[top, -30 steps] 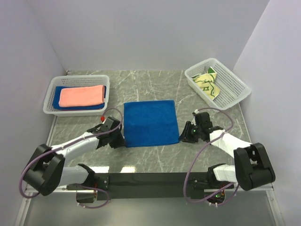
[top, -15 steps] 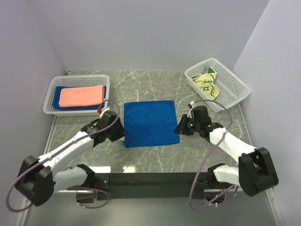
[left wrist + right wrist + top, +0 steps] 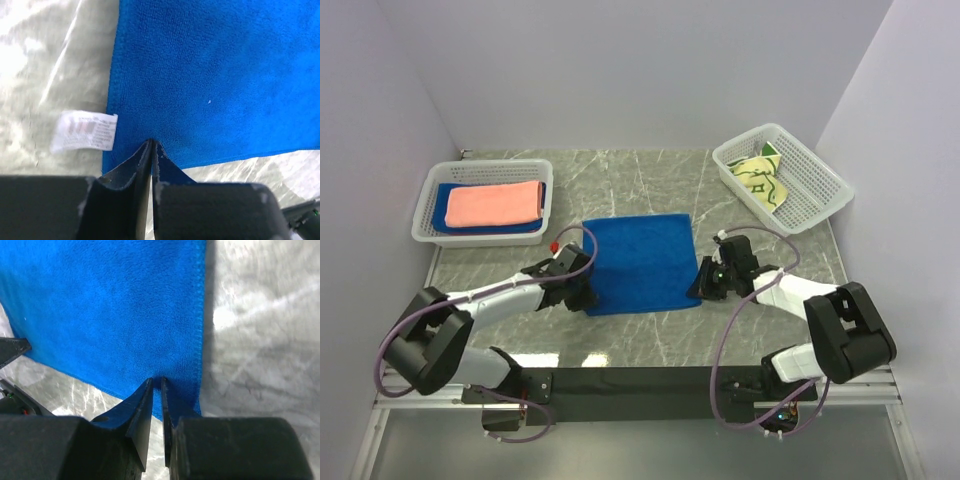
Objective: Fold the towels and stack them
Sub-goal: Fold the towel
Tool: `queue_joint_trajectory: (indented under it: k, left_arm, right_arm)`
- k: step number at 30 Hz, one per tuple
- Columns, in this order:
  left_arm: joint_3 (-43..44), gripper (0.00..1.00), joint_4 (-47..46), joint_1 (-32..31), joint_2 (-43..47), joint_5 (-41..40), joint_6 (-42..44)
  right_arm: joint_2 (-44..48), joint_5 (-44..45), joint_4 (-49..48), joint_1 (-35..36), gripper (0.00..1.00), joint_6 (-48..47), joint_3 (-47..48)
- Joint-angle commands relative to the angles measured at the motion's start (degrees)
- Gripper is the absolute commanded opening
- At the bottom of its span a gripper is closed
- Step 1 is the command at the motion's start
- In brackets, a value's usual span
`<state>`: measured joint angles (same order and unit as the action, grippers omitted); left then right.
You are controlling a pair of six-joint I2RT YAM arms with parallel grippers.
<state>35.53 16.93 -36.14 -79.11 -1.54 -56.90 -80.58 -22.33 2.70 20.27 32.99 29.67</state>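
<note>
A royal blue towel [image 3: 640, 260] lies flat in the middle of the table. My left gripper [image 3: 582, 296] is at its near left corner, and the left wrist view shows the jaws pressed together on the towel's hem [image 3: 151, 143] beside a white care label [image 3: 85, 131]. My right gripper [image 3: 699, 289] is at the near right corner, its jaws nearly closed with a pinch of blue cloth [image 3: 156, 381] between them. A salmon-pink towel [image 3: 495, 203] lies folded on another blue towel [image 3: 443, 207] in the left basket. A pale yellow and green towel [image 3: 760, 180] sits crumpled in the right basket.
The white lattice basket [image 3: 428, 205] stands at the back left and another white lattice basket [image 3: 820, 172] at the back right. The grey marble tabletop [image 3: 650, 180] runs to pale walls on three sides. A black rail [image 3: 640, 380] carries the arm bases along the near edge.
Both grippers moved inward to the blue towel's near corners. The left closed on the hem. The right narrowed onto the cloth.
</note>
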Motion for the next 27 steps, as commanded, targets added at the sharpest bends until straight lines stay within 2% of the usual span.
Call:
queue_joint_trajectory:
  k: [1,2,5,6,8,9,11,12,13,15,19,21,22,27]
  left_arm:
    - [-6.51,0.13,6.87,-0.42,7.08,0.93,-1.62]
    - [-6.61,0.13,7.59,-0.42,7.13,0.93,-1.63]
    - [-6.18,0.22,10.22,-0.51,12.2,0.75,-1.89]
    - [-5.13,0.3,12.06,-0.51,13.27,0.49,-1.81]
    - [-2.59,0.4,13.39,-0.42,15.81,-0.04,-1.19]
    - [-1.35,0.49,14.26,-0.51,16.18,-0.3,-0.58]
    - [3.46,0.58,15.15,-0.42,15.83,-2.75,2.31]
    - [5.32,0.67,15.24,-0.34,15.31,-3.81,3.8]
    - [7.08,0.71,14.89,0.1,14.52,-4.78,7.91]
    - [12.86,0.81,14.63,1.15,11.01,-7.15,12.58]
    - [23.07,0.91,11.56,7.48,0.57,-4.88,28.29]
    - [29.4,0.95,10.59,10.37,-3.13,-3.48,35.15]
    - [31.25,0.94,9.97,11.17,-6.72,-3.03,37.2]
    - [42.15,0.9,8.3,15.65,-17.11,1.1,46.17]
  right_arm:
    - [5.04,3.17,8.08,0.21,0.21,-0.48,-5.22]
    - [6.38,3.17,8.11,0.21,0.21,-0.3,-5.24]
    - [10.16,4.65,12.76,0.21,0.21,-1.17,-4.01]
    - [12.0,4.83,13.81,0.21,0.22,-1.52,-2.35]
    - [14.2,5.01,16.45,0.21,0.22,-3.71,0.02]
    - [14.74,4.84,16.81,0.21,0.22,-4.6,2.82]
    - [14.23,4.83,18.3,0.21,0.24,-9.58,6.61]
    - [13.44,5.1,18.83,0.03,0.25,-11.53,11.15]
    - [12.12,5.27,20.23,-0.32,0.27,-13.64,13.72]
    - [6.85,5.97,21.64,-0.85,0.37,-19.79,21.87]
    - [-1.76,4.58,19.45,-3.3,0.41,-28.04,31.31]
    - [-8.17,1.87,21.72,-4.36,0.42,-32.09,37.78]
    - [-10.37,1.15,23.04,-4.71,0.42,-36.64,40.09]
    - [-23.03,-1.22,28.32,-7.09,0.43,-44.32,53.2]
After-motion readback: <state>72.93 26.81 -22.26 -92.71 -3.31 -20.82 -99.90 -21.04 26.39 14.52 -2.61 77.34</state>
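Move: The blue towel's far left corner lies roughly 20 cm ahead and 2 cm left of the left hand, near table level like both fingertips. Its tag is about 3 cm left and 1 cm ahead; the left basket's middle is some 24 cm ahead and 26 cm left. The far right corner is about 19 cm ahead and 1 cm right of the right hand, the right basket's middle some 28 cm ahead and 22 cm right. Draw both grippers back 3 to 4 cm, their tips still on the blue towel's near corners, then lift them clear and swing them forward over the towel to its far corners, ending about 16 cm ahead and 12 cm up. Open the left fingers nearly full, the right ones partway, and tip both hands' fingers up forward some 20 degrees. ##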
